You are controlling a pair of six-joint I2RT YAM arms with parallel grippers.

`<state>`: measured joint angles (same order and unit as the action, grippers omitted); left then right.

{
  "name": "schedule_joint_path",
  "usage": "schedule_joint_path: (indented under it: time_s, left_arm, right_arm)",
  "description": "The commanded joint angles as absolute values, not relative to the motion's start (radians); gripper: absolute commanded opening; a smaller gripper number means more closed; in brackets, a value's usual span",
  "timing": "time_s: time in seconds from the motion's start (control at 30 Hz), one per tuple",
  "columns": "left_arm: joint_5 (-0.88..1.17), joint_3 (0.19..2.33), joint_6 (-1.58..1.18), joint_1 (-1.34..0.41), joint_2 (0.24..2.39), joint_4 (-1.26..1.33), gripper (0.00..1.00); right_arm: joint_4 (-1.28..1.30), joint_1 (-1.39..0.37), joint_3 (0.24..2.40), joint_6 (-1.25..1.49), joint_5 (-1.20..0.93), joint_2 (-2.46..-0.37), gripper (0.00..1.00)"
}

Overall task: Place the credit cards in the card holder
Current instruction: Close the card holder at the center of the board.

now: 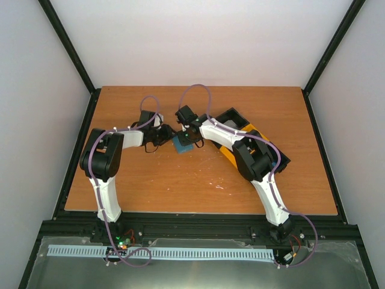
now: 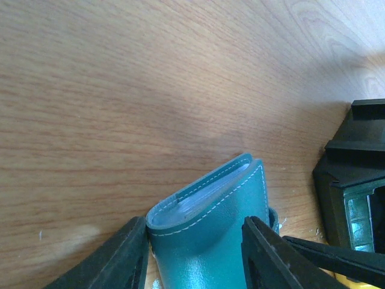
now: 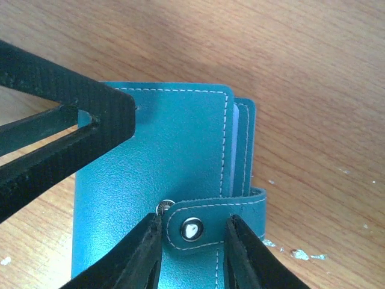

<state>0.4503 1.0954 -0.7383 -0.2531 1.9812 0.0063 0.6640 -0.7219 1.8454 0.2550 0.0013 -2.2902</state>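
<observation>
The card holder is a teal folded wallet, standing off the table at mid-back. My left gripper is shut on it, one finger against its folded spine and the other against its cover. One left finger also shows at the wallet's corner in the right wrist view. My right gripper is open over the cover, its fingers straddling the snap tab. The tab's button sits just beside the bare stud. Clear pocket edges show between the covers. The credit cards are hidden.
A black-and-yellow compartment tray lies right of the wallet, partly under the right arm; its black wall is close on the right in the left wrist view. Bare wooden tabletop surrounds the grippers.
</observation>
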Motion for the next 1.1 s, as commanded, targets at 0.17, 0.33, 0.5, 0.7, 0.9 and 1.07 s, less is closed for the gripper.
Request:
schedule_joint_path:
  time_s: [0.17,0.33,0.5,0.7,0.9,1.07]
  left_arm:
    - [0.42,1.057,-0.713,-0.265,2.059,-0.138,0.45]
    - [0.424,1.057,-0.712,-0.266,2.062,-0.137,0.45]
    - [0.427,1.057,-0.709,-0.267,2.064,-0.135,0.45]
    - [0.427,1.057,-0.709,-0.268,2.066,-0.135,0.45]
    - [0.429,1.059,-0.71,-0.27,2.069,-0.135,0.45]
    - [0.429,1.059,-0.71,-0.272,2.071,-0.135,0.45]
  right_arm:
    - [0.662,-0.73,1.869,0.286,0.054,-2.264,0.14]
    - [0.642,-0.73,1.869,0.29,0.004,-2.261,0.13]
    - [0.624,-0.72,1.871,0.299,-0.025,-2.265,0.06]
    - [0.622,-0.718,1.863,0.301,-0.042,-2.257,0.03]
    - [0.62,-0.719,1.862,0.289,-0.073,-2.257,0.03]
    - [0.635,-0.719,1.867,0.284,-0.096,-2.27,0.03]
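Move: The card holder's snap strap lies right under the right fingertips, about 1 cm below them, and the card holder's middle some 2 cm to the left and 1 cm back. The black bin is roughly 17 cm right of that hand and 6 cm ahead; the yellow bin about 21 cm right, 1 cm ahead. From the left hand, astride the holder's near corner, the strap is some 5 cm right and 2 cm back. Right fingers shut fully over the strap's snap, edging about 1 cm left; left fingers keep straddling the holder's corner. ##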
